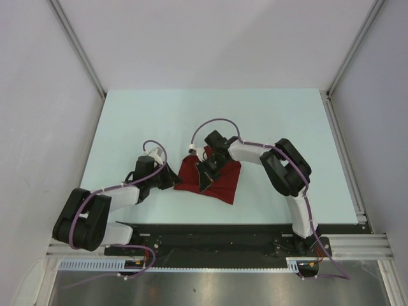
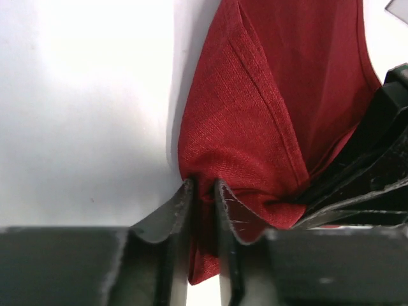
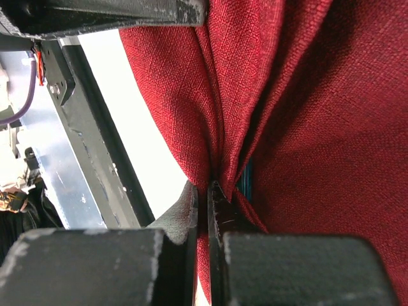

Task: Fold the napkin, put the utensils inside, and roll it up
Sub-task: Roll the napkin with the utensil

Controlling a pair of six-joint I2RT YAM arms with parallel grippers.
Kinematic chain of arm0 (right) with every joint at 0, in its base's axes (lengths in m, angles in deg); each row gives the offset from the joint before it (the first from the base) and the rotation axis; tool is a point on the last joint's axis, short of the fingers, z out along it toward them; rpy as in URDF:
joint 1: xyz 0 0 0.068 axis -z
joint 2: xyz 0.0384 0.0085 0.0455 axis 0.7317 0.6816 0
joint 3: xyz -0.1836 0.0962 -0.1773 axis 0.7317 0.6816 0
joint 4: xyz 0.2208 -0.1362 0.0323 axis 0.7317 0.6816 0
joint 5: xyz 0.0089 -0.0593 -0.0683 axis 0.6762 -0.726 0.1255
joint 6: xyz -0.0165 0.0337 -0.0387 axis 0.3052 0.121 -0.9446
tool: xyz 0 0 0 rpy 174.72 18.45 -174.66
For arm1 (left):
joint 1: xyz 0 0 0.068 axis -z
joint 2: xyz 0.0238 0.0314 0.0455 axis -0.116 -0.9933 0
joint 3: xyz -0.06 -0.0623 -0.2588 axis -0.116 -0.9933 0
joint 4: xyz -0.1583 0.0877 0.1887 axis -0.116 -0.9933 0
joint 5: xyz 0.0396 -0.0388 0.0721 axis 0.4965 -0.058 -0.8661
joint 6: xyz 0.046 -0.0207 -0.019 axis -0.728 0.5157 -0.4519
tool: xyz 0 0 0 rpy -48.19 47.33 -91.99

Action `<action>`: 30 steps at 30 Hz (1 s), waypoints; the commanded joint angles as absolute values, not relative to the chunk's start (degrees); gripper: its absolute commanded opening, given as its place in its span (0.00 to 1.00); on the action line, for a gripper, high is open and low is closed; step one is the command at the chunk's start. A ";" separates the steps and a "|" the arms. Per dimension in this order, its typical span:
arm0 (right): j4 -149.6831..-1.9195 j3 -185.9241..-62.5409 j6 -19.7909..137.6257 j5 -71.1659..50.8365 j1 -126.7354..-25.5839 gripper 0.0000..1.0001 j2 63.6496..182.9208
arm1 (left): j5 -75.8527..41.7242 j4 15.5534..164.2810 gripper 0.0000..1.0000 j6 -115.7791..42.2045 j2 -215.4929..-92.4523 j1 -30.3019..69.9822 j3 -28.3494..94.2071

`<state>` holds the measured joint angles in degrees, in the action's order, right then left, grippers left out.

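Note:
The dark red napkin [image 1: 223,183] lies bunched on the pale table between my two arms. My left gripper [image 1: 174,180] is at its left edge. In the left wrist view, that gripper [image 2: 203,192] is shut on a pinched fold of the napkin [image 2: 255,115], with cloth hanging down between the jaws. My right gripper [image 1: 205,176] sits over the napkin's middle. Seen from the right wrist, it [image 3: 205,191] is shut on a gathered pleat of the cloth [image 3: 319,127]. The right gripper's black fingers [image 2: 376,159] show close beside the left one. The utensils are hidden.
The pale table [image 1: 268,121] stretches behind and to both sides of the napkin. A black base rail [image 1: 223,233] runs along the near edge. An aluminium frame bar [image 1: 344,159] borders the right side, and white walls close in the back.

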<state>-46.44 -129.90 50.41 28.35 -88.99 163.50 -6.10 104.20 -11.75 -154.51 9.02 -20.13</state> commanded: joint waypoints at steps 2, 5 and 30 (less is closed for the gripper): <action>-44.49 -133.32 49.90 24.82 -87.73 0.01 163.58 | -2.21 105.83 0.06 -9.78 -155.21 8.90 -18.85; -44.67 -133.94 50.69 23.60 -87.73 0.19 161.83 | -2.65 103.29 0.00 -9.35 -155.64 8.90 -17.54; -88.34 -109.07 36.11 -40.11 -116.81 0.74 147.67 | -1.68 89.48 0.00 -11.80 -162.50 7.49 -7.34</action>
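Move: The left end of the napkin's rolled near edge already lies between the left hand's part-open fingertips, at most 1 cm below them. The right hand grips a fold of that roll, with a bit of utensil showing about 1 cm ahead of it. Its next spot on the roll is some 5 cm left and 1 cm back. From the right hand, the roll's left end is roughly 11 cm left and 3 cm ahead; the flat napkin's middle is around 11 cm ahead and 5 cm right. Almost in place, the left fingers close to pinch the roll's left end, tipping slightly. The right hand opens wide and lets go of its fold, rising about 7 cm and a little forward, then swings left and back over the roll and sinks again beside the left gripper. Its wrist turns about 60 degrees, swinging the fingers from slightly back to slightly forward. ##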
